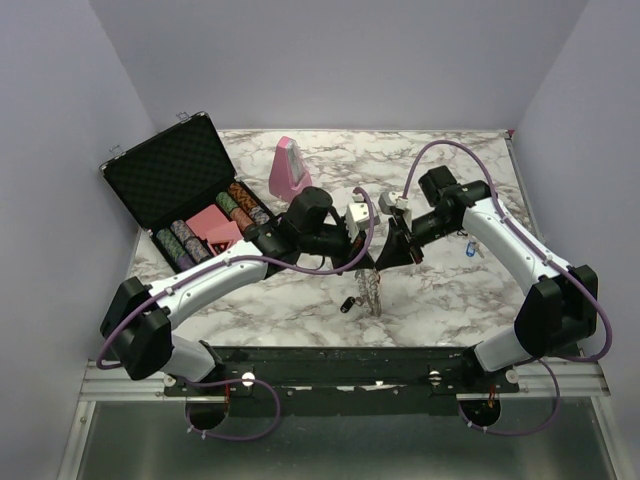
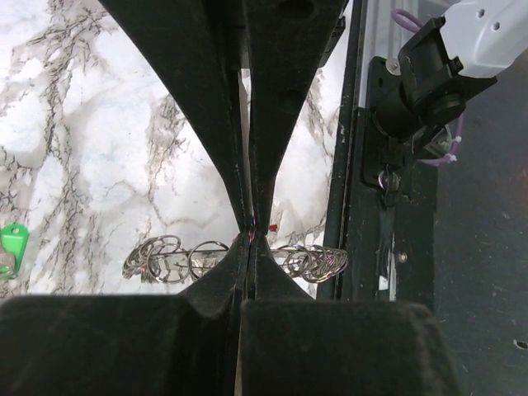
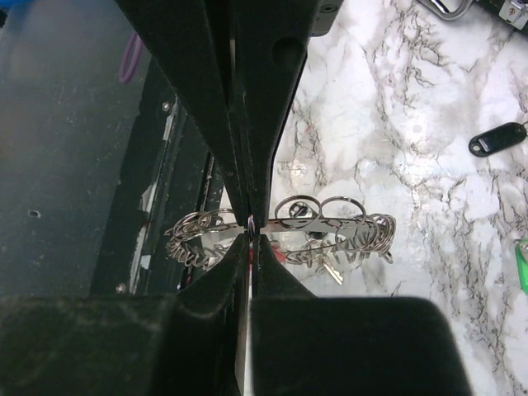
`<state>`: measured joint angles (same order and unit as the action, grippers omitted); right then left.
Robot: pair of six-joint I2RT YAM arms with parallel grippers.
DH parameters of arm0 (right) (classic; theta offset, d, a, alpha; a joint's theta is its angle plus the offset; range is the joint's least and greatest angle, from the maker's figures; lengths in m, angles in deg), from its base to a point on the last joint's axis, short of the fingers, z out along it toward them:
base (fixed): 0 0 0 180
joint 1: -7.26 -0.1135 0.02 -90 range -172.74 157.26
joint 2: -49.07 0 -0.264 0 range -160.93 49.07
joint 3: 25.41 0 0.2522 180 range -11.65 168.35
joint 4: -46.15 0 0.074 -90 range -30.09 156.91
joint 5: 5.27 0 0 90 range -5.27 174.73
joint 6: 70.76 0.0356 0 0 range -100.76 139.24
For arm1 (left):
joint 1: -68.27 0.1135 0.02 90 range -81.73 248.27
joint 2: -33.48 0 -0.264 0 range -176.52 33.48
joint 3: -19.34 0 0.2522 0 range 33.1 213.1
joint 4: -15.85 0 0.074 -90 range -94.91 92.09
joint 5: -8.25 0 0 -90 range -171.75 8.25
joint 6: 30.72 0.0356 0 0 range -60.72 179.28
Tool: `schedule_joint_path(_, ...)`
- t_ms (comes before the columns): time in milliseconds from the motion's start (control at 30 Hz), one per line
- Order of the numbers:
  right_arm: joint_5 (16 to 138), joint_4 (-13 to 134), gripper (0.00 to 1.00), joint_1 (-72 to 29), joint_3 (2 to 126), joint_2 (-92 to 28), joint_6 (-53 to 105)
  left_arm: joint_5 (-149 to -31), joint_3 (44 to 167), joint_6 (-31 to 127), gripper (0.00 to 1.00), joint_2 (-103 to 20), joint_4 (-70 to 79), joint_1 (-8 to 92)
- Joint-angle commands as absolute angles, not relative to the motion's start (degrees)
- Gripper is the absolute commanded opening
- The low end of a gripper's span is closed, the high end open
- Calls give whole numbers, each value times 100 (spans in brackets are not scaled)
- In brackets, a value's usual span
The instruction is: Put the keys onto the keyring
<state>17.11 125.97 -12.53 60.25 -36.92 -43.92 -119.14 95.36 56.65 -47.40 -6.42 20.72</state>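
The keyring (image 1: 373, 290), a silvery ring with a bumpy chain-like rim, hangs above the marble between both arms. My left gripper (image 2: 250, 235) is shut on its rim, with loops of the keyring (image 2: 165, 257) sticking out on both sides. My right gripper (image 3: 250, 227) is shut on the keyring (image 3: 330, 216) too, and a small silver key (image 3: 331, 273) dangles under it. A black-capped key (image 1: 348, 304) lies on the table beside the ring and also shows as the black key (image 3: 497, 140). A blue-capped key (image 1: 470, 247) lies by the right forearm. A green-capped key (image 2: 12, 247) lies apart.
An open black poker-chip case (image 1: 170, 175) sits at the back left with a pink metronome (image 1: 288, 165) next to it. The black rail (image 2: 363, 206) of the table's near edge runs in front of the ring. Both forearms crowd the table's middle.
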Motion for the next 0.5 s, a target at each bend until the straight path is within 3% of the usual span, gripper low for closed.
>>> schedule_joint_path(0,1415,12662,15,-1252,6139,-3723,-4475,-11489,9218,5551,0,-4361,-285,2020)
schedule_joint_path(133,1248,12680,30,-1252,6156,-3741,-4422,-11375,8506,5156,0,-3895,874,2028)
schedule_joint_path(467,607,12636,45,-1243,6130,-3741,-4142,-11032,6396,4189,0,-3305,5110,2011)
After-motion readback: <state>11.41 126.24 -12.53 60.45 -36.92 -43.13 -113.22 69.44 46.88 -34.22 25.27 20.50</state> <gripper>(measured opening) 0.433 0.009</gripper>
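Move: The keyring hangs on edge between my nearly touching hands, its rim in both sets of fingertips. Its middle is about 6 cm below my left hand and 1 cm back; from my right hand it is some 5 cm below and 1 cm back. On the table some 15 cm below my left hand, the green-tagged key lies roughly 19 cm ahead and 3 cm left, and the black-tagged key about 18 cm ahead and 14 cm left. I keep the keyring pinched in my left hand and draw it left, out from between my right fingers, about 2.5 cm, also easing back and a little down while my left fingertips tilt up some 15 degrees and swing slightly forward. My right fingers open nearly halfway, let go of it, and lift about 1.5 cm. ##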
